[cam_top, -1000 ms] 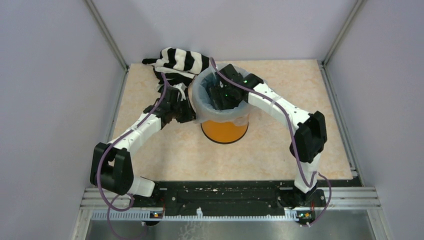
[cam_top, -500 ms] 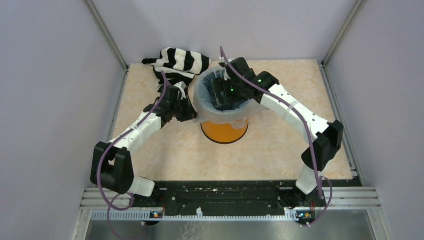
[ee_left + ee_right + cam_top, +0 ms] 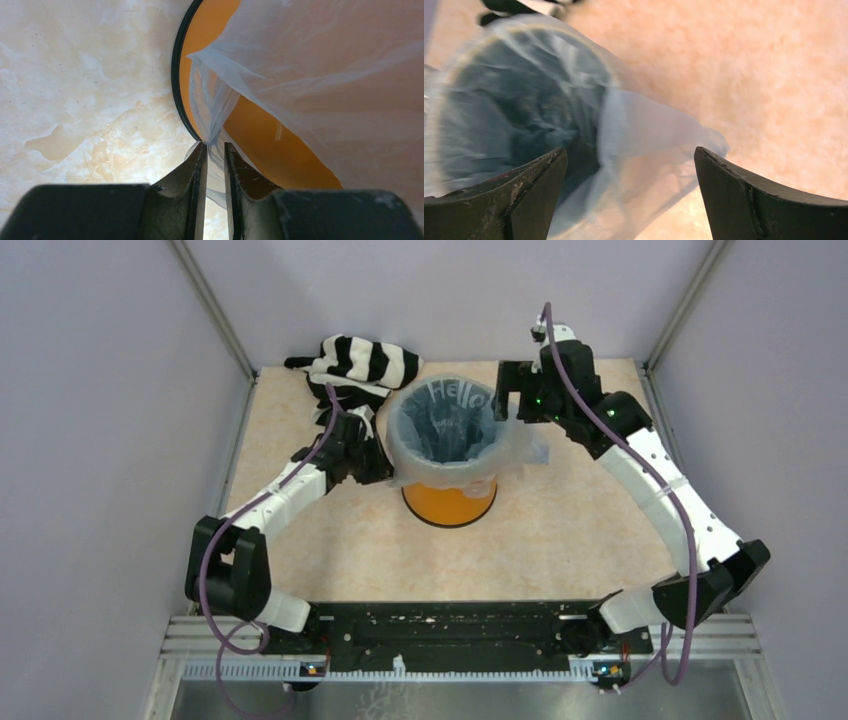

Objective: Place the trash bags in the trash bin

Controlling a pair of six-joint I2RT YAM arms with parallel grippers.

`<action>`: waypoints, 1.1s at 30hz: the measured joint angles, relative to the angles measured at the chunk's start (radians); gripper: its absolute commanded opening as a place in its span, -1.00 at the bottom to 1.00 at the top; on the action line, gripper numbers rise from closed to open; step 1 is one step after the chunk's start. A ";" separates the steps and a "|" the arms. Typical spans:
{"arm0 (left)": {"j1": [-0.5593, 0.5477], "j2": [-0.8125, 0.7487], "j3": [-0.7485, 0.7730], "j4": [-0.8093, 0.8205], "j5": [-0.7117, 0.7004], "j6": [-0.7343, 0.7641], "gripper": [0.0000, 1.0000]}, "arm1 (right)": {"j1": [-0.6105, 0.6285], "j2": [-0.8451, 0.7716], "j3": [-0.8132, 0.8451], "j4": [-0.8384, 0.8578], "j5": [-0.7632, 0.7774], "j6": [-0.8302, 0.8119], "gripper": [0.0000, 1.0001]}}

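The orange trash bin (image 3: 448,503) stands mid-table, and the light-blue trash bag (image 3: 447,430) lines its inside. The bag's edge is folded over the rim and white "Hello" lettering shows on the far inner side. My left gripper (image 3: 383,470) is low at the bin's left side. In the left wrist view it (image 3: 215,146) is shut on a twisted strand of the bag (image 3: 212,107) against the orange wall (image 3: 260,142). My right gripper (image 3: 508,402) hovers above the bin's back right rim. It (image 3: 630,160) is open and holds nothing, with a loose flap of the bag (image 3: 649,132) below it.
A black-and-white striped cloth (image 3: 360,365) lies bunched at the back, just left of the bin and behind the left arm. Grey walls with metal rails enclose the table on three sides. The arm bases sit on a black rail (image 3: 450,625) at the near edge.
My right gripper has lifted out of the bin, drawn back to the right and opened wider. The bag's inside now shows. The left gripper has kept its grip and place.
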 measured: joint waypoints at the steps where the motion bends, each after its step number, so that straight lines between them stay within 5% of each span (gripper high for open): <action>1: 0.000 0.005 0.000 0.001 -0.001 0.000 -0.52 | -0.034 -0.009 -0.049 0.021 -0.014 0.000 0.97; 9: 0.000 0.059 0.000 0.008 -0.005 0.000 -0.55 | -0.232 -0.095 -0.417 0.227 -0.245 0.096 0.97; 18: -0.002 0.066 0.000 0.014 -0.005 0.000 -0.55 | -0.388 -0.250 -0.580 0.432 -0.523 0.164 0.97; 33: -0.002 0.075 0.007 0.014 -0.004 0.000 -0.56 | -0.629 -0.371 -0.752 0.476 -0.432 0.262 0.78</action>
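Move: The loose bag edge sticking out on the bin's right side is about 8 cm to the right hand's right, neither ahead nor back, and some 17 cm below it. The trash bin's middle lies about 10 cm to this hand's left, level with it fore and aft and some 22 cm down. From the left hand, which already pinches the bag's left edge, that loose edge is roughly 30 cm to the right, 5 cm farther out and 3 cm higher. Sweeping right and down, the right hand leaves the space over the bin's right rim: it drops about 10 cm, eases up a little, then swings out to some 15 cm right and sinks again beside the loose bag edge. It rolls left side up about 25 degrees and turns clockwise, fingers staying open. The left hand keeps its pinch on the bag and lowers about 2 cm. ##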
